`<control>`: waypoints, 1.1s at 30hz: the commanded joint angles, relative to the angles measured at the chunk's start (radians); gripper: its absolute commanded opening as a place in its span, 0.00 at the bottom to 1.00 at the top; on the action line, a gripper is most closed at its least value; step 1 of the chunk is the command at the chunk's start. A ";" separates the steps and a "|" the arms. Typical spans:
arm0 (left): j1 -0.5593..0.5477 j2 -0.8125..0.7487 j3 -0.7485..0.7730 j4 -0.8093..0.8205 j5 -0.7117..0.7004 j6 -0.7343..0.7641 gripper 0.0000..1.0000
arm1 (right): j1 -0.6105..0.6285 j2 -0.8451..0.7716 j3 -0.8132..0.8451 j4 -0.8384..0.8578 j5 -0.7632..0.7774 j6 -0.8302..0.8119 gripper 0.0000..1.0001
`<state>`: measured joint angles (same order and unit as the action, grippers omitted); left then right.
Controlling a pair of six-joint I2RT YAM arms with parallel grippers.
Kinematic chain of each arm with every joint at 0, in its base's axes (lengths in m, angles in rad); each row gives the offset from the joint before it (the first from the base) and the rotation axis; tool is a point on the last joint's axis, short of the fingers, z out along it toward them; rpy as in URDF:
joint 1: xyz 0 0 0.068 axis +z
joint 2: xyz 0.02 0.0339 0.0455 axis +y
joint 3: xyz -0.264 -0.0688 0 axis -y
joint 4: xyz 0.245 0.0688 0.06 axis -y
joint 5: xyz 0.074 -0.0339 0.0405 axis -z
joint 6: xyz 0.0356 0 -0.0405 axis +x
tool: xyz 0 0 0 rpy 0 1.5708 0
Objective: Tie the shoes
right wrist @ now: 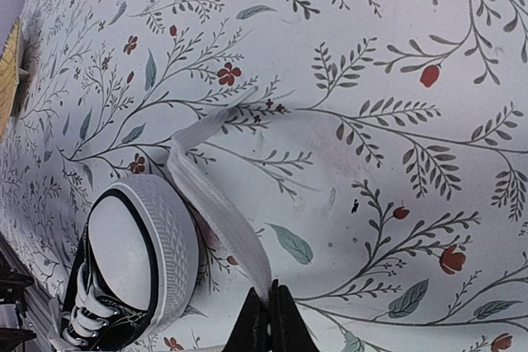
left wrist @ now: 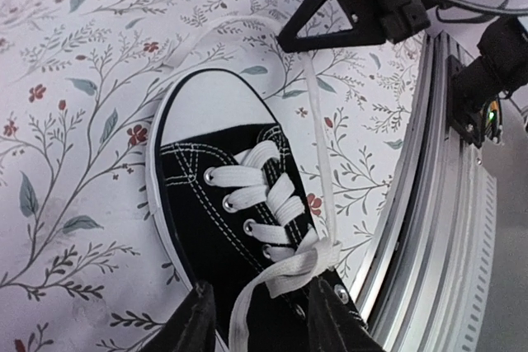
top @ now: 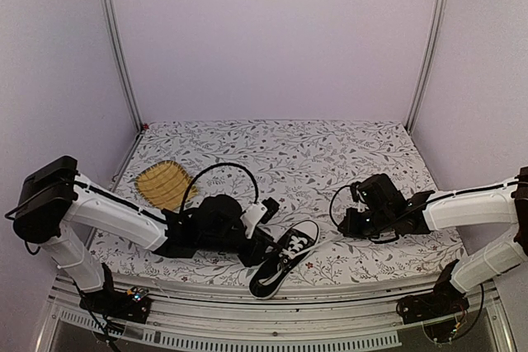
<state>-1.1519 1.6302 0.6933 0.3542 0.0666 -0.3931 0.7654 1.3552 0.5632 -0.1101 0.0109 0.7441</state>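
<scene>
The black sneaker (top: 290, 251) with white toe cap (left wrist: 210, 109) lies near the table's front edge, toe pointing away. Its white laces (left wrist: 268, 204) are crossed into a first knot (left wrist: 326, 253) at the top eyelets. My left gripper (left wrist: 262, 319) hovers over the shoe's ankle opening, open, and a loose lace end (left wrist: 239, 302) runs between its fingers untouched. My right gripper (right wrist: 271, 307) is shut on the other lace end (right wrist: 214, 195), which stretches past the toe cap (right wrist: 136, 245). In the top view the right gripper (top: 345, 222) sits right of the shoe.
A yellow woven mat (top: 165, 184) lies at the left back of the floral cloth (top: 330, 154). The aluminium rail (left wrist: 429, 228) of the table's front edge runs close beside the shoe. Purple walls enclose the back and both sides.
</scene>
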 commanded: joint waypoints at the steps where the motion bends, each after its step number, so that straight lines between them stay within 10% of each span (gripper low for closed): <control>1: 0.003 0.038 0.036 -0.066 0.034 0.127 0.35 | -0.005 0.002 0.013 0.024 -0.011 -0.004 0.02; 18: 0.057 0.106 0.039 -0.038 0.114 0.152 0.26 | -0.005 -0.005 0.014 0.025 -0.014 -0.002 0.02; 23: 0.061 0.109 0.043 -0.038 0.062 0.133 0.00 | -0.005 -0.019 0.010 0.001 0.037 0.008 0.02; 33: 0.089 0.024 -0.021 -0.028 -0.083 0.037 0.00 | -0.019 -0.033 0.011 -0.123 0.182 0.045 0.02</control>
<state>-1.0924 1.7069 0.7029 0.3176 0.0414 -0.3115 0.7635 1.3472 0.5632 -0.1699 0.0956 0.7681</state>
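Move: The loose lace hangs between my open left fingers, to be gripped about 3 cm below them. The knot on the shoe lies roughly 5 cm to its right and 3 cm nearer me than my left hand, also some 3 cm below it. The shoe's toe cap is about 12 cm to my left hand's right and 8 cm farther out. My right hand, already holding the other lace, has this loose lace some 24 cm to its left and 8 cm back. I sink my half-open left hand nearly 4 cm beside the shoe and shut its fingers on the loose lace, then draw it away from the knot, 2 to 3 cm forward and a little to the left. As that pull starts, my right hand, still pinching the other lace, pulls about 2 cm right the opposite way. ##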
